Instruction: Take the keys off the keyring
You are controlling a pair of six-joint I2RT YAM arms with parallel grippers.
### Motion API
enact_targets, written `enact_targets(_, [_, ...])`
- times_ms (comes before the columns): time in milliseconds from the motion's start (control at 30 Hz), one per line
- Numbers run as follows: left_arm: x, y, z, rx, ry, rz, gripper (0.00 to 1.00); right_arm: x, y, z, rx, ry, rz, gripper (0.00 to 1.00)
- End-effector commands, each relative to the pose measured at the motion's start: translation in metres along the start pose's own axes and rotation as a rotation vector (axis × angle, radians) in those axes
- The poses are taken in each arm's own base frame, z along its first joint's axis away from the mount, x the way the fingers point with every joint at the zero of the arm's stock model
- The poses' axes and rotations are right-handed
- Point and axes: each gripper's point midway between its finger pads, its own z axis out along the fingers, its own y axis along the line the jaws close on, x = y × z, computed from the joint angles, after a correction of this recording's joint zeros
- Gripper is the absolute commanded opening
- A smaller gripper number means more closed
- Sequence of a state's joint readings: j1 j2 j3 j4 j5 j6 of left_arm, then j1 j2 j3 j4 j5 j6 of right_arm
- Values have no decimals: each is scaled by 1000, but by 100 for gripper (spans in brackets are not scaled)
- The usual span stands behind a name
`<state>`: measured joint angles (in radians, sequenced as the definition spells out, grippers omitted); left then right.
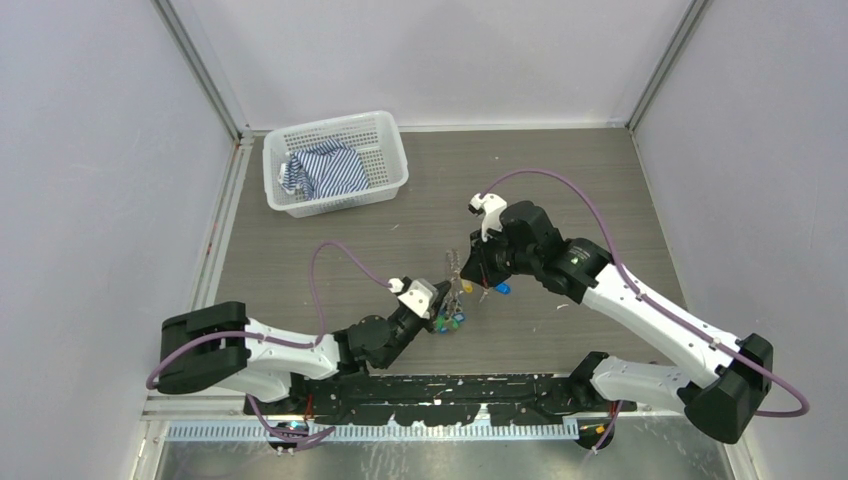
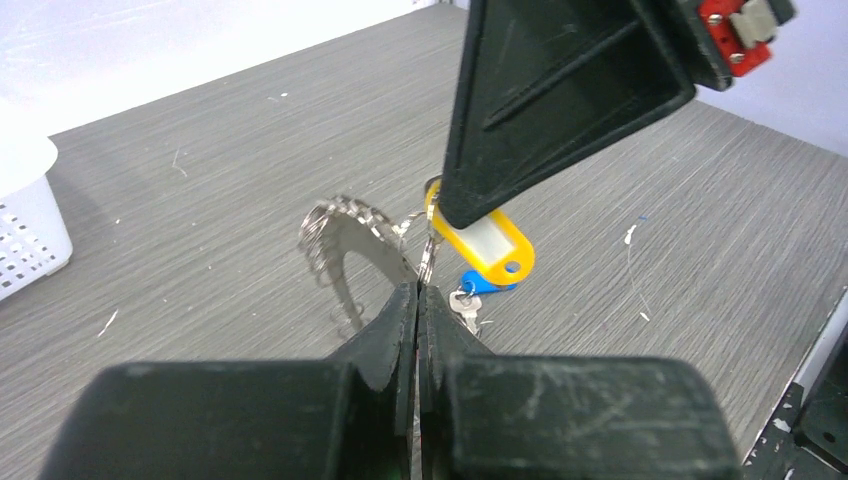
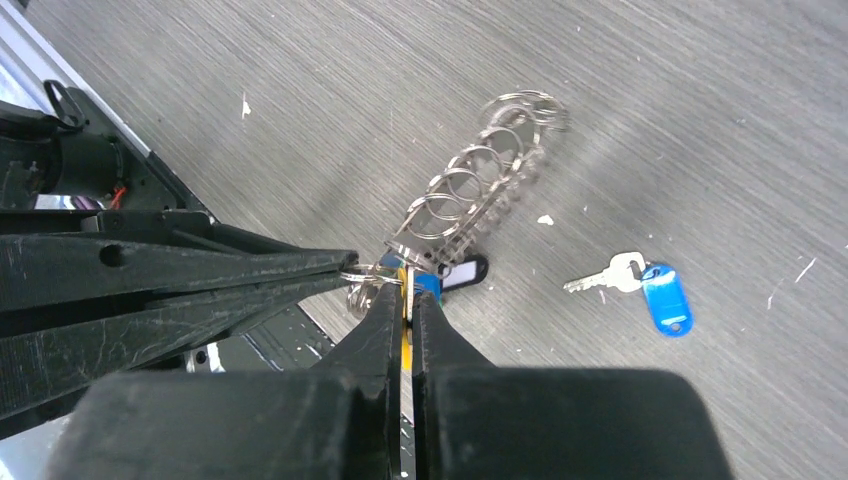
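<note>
The keyring (image 3: 470, 190), a thin metal ring fringed with small split rings and keys, hangs above the table between the two arms. My left gripper (image 2: 417, 290) is shut on its wire. My right gripper (image 3: 402, 295) is shut on a yellow-tagged key (image 2: 490, 245) still hanging from the ring, right beside the left fingers (image 3: 200, 280). More tags, green and blue, dangle under the ring (image 1: 455, 320). One loose key with a blue tag (image 3: 640, 285) lies flat on the table to the right. In the top view the left gripper (image 1: 452, 300) and right gripper (image 1: 478, 283) nearly meet.
A white mesh basket (image 1: 380, 130) holding a striped cloth (image 1: 322, 170) stands at the back left. White walls close in the wooden table (image 1: 560, 180) on three sides. The arms' black base rail (image 1: 460, 390) runs along the near edge.
</note>
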<state>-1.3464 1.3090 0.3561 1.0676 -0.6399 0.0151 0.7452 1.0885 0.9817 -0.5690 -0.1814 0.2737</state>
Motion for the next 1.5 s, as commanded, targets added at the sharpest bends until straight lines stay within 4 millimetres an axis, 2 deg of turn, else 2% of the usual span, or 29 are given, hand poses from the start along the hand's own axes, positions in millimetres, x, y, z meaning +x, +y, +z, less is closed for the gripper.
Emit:
enact_targets(0, [-27, -4, -3, 42, -99, -76, 0, -41, -1, -6, 37, -91, -95, 1])
enact_targets(133, [-29, -2, -3, 32, -107, -75, 0, -55, 6, -7, 11, -101, -137, 1])
enact_targets(267, [-33, 5, -3, 4, -121, -73, 6, -61, 12, -9, -13, -95, -158, 1])
enact_targets(500, [-38, 11, 0, -4, -143, -64, 22, -60, 20, -12, -55, -93, -171, 1])
enact_targets(733, [-38, 8, 4, 43, -153, -45, 22, -57, 28, -16, -99, -80, -179, 1])
enact_targets(1000, [-45, -11, 4, 160, -242, -65, 16, -52, 34, -23, -127, -19, -173, 1])
enact_targets(1233, [-63, 15, -1, 47, -279, -80, 24, -52, 26, -28, -55, 12, -177, 1])
enact_targets(1467, [-68, 48, -1, -62, -240, -154, 20, -65, 31, -33, -22, -10, -200, 1])
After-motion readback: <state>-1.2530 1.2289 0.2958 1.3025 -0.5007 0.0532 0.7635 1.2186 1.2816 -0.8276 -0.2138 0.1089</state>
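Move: The yellow key tag, still pinched in the right fingers, lies about 4 cm to the right of the left hand, which still grips the small rings; it is 1 cm back of and 1 cm below the right hand. The keyring's middle hangs 3 cm below the left hand, 2 cm ahead and 1 cm right. On the table, the loose key's blue tag lies roughly 8 cm right of the right hand, 1 cm back and 12 cm down. Left fingers release the rings and rise about 6 cm; right, still pinching the yellow tag, rises 4 cm. ##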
